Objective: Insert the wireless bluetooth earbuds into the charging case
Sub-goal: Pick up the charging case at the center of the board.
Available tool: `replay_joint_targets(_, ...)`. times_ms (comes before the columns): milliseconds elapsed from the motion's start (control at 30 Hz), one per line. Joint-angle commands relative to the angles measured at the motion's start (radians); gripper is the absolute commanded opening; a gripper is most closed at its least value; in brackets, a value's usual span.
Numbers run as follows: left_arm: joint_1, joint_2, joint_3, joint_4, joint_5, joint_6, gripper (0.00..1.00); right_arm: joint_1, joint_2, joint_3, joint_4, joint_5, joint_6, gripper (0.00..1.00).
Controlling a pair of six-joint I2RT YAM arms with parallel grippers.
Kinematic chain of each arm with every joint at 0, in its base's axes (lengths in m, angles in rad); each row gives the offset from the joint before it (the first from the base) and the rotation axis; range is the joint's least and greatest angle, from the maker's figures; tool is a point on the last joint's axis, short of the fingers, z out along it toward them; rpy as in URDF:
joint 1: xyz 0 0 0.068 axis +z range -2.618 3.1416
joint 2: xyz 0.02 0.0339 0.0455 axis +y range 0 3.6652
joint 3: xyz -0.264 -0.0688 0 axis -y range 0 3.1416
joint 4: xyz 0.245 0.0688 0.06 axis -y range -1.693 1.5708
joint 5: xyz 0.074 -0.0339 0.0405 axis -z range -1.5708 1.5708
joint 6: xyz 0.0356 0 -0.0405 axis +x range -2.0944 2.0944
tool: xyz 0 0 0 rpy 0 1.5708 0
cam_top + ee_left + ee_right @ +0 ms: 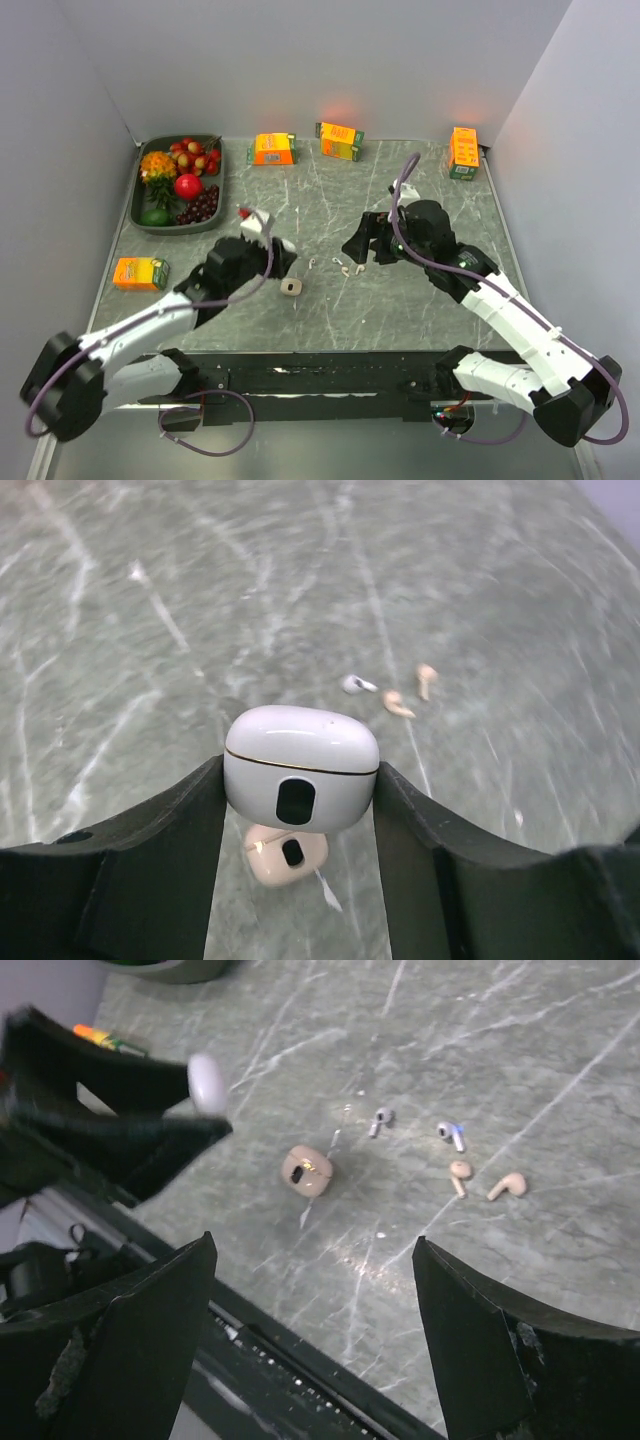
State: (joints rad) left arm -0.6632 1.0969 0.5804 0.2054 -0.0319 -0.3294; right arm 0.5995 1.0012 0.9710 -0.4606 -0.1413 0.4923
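A white charging case [300, 770] is raised off the table, pinched between the fingers of my left gripper [300, 780], which is shut on it. The case's lid looks closed. Two tiny white wireless bluetooth earbuds [380, 1118] [452, 1134] lie on the marble table, apart from the case. Only one white earbud [355, 684] shows in the left wrist view. My right gripper [315, 1290] hangs open above the middle of the table, with nothing between its fingers. It also shows in the top view as the right gripper [358, 245], just right of the earbuds [340, 264].
A beige case [287, 853] lies on the table under the held one, with two beige earbuds [459, 1173] [508, 1186] near the white ones. A fruit tray [170, 229] sits back left. Orange cartons [272, 149] [340, 140] [463, 152] [139, 272] stand around.
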Motion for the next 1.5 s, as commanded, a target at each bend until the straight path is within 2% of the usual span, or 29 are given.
replay_joint_targets(0,-0.044,-0.162,-0.152,0.295,0.132,0.196,0.01,0.005,-0.016,0.119,-0.027,-0.135,-0.060,0.86)
replay_joint_targets(133,-0.070,-0.213,-0.171,0.273,0.148,0.274,0.01,0.040,0.002,0.164,-0.062,-0.173,-0.092,0.85)
replay_joint_targets(267,-0.105,-0.279,-0.211,0.304,0.162,0.370,0.01,0.098,0.103,0.227,-0.170,-0.175,-0.112,0.84)
replay_joint_targets(467,-0.156,-0.273,-0.195,0.243,0.168,0.486,0.01,0.189,0.186,0.251,-0.176,-0.089,-0.106,0.82)
replay_joint_targets(633,-0.177,-0.264,-0.179,0.209,0.155,0.544,0.01,0.201,0.221,0.281,-0.144,-0.067,-0.093,0.81)
replay_joint_targets(1067,-0.210,-0.253,-0.185,0.226,0.138,0.535,0.01,0.250,0.379,0.411,-0.153,-0.063,-0.107,0.76)
replay_joint_targets(1333,-0.211,-0.262,-0.188,0.232,0.139,0.533,0.01,0.272,0.441,0.428,-0.176,-0.043,-0.112,0.65)
replay_joint_targets(1467,-0.211,-0.278,-0.192,0.233,0.136,0.530,0.01,0.276,0.462,0.437,-0.194,-0.032,-0.115,0.64)
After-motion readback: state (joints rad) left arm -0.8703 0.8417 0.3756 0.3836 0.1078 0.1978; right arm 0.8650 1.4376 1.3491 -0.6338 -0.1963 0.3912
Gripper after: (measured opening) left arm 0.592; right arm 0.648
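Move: The white charging case is already between the left fingers, at the hand point. From the right hand the charging case lies about 14 cm to the left, 4 cm ahead and 6 cm lower. The beige case sits on the board about 15 cm below the left hand, only 1 cm back of it and level sideways. The two beige earbuds lie roughly 12 cm to the left hand's right, 2 cm ahead, also 15 cm down. Still pinched by its ends in the left fingers, the white case is drawn back about 8 cm and a little right, rising some 3 cm overall, while that wrist tips up and turns clockwise. The right hand comes left some 11 cm to the case, rising then sinking, turns counter-clockwise and partly closes its fingers to straddle the case, one fingertip over the lid; contact can't be made out. ##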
